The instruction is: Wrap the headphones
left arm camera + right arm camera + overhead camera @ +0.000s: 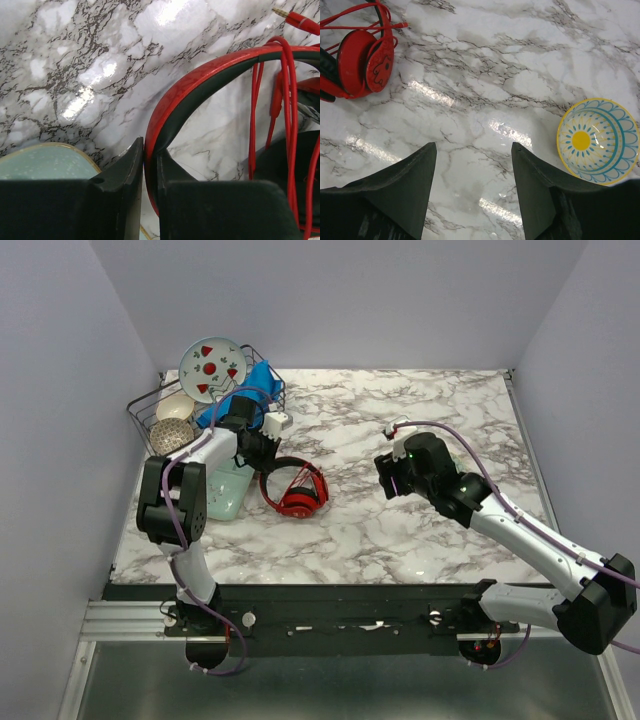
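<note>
The red headphones lie on the marble table left of centre, their thin red cable looped across the headband and ear cups, the plug resting on the marble. My left gripper is shut on the headband, with one finger on the red outside and the other on the black lining. My right gripper hovers to the right of the headphones, open and empty. The right wrist view has the ear cups at its top left.
A wire dish rack at the back left holds a patterned plate, bowls and a blue cloth. A mint-green dish sits under the left arm. A yellow and blue bowl lies below the right gripper.
</note>
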`<action>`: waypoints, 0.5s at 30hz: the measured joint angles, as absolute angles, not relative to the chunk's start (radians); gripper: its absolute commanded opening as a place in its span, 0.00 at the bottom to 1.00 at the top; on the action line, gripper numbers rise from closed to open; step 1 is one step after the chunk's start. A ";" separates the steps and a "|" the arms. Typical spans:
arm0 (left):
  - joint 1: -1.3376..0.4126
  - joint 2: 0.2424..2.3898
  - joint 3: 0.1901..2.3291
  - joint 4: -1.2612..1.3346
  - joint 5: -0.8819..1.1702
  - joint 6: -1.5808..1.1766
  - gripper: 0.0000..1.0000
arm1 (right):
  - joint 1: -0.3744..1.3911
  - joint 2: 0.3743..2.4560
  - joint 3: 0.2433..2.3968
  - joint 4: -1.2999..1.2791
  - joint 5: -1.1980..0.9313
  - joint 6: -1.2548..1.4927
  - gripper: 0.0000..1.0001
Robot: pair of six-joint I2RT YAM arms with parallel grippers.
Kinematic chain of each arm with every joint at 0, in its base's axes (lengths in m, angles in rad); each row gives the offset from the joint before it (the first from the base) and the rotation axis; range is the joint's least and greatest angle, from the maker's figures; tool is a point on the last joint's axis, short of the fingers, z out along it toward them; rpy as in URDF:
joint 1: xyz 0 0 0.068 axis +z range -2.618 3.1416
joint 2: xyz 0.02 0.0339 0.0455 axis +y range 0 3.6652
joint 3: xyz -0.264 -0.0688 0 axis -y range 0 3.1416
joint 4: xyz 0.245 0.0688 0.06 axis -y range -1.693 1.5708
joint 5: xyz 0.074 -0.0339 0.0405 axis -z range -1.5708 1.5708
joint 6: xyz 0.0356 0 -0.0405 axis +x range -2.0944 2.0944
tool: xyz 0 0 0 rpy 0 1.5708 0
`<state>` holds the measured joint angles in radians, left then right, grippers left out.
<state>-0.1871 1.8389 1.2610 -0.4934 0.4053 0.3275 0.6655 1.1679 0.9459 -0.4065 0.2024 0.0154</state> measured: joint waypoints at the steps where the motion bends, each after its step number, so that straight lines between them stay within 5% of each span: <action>1: -0.187 1.845 1.261 -0.494 0.409 0.329 0.31 | 0.665 1.168 0.946 -0.406 0.202 0.015 0.70; 11: -0.187 1.853 1.261 -0.474 0.412 0.321 0.66 | 0.665 1.168 0.946 -0.406 0.203 0.011 0.70; 14: -0.187 1.823 1.262 -0.473 0.387 0.307 0.99 | 0.665 1.164 0.946 -0.406 0.208 0.010 0.72; 15: -0.187 1.810 1.263 -0.474 0.379 0.299 0.99 | 0.665 1.162 0.946 -0.406 0.210 0.010 0.73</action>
<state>-0.1871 1.8099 1.2629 -0.4736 0.3786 0.2985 0.6655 1.1622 0.9459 -0.4065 0.2096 0.0105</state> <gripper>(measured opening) 0.708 0.704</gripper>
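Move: The left hand is at the left, outer side of the headband, with its just-parted fingers around it. The headphones' middle lies about 6 cm to the hand's right, 4 cm back and roughly 1 cm below it. The green case lies some 8 cm to its left and 3 cm back; the blue cloth in the rack is about 14 cm ahead and 6 cm left. From the idle right hand, the headphones are roughly 18 cm left, 7 cm ahead and 13 cm lower. Let go of the headband: keep the left gripper nearly in place, settling less than 1 cm, and spread the already parting fingers wide, one towards the green case, the other inside the hoop. Then start lifting off, rising about 2 cm from the low point with the band free between the fingers and the wrist held steady. ##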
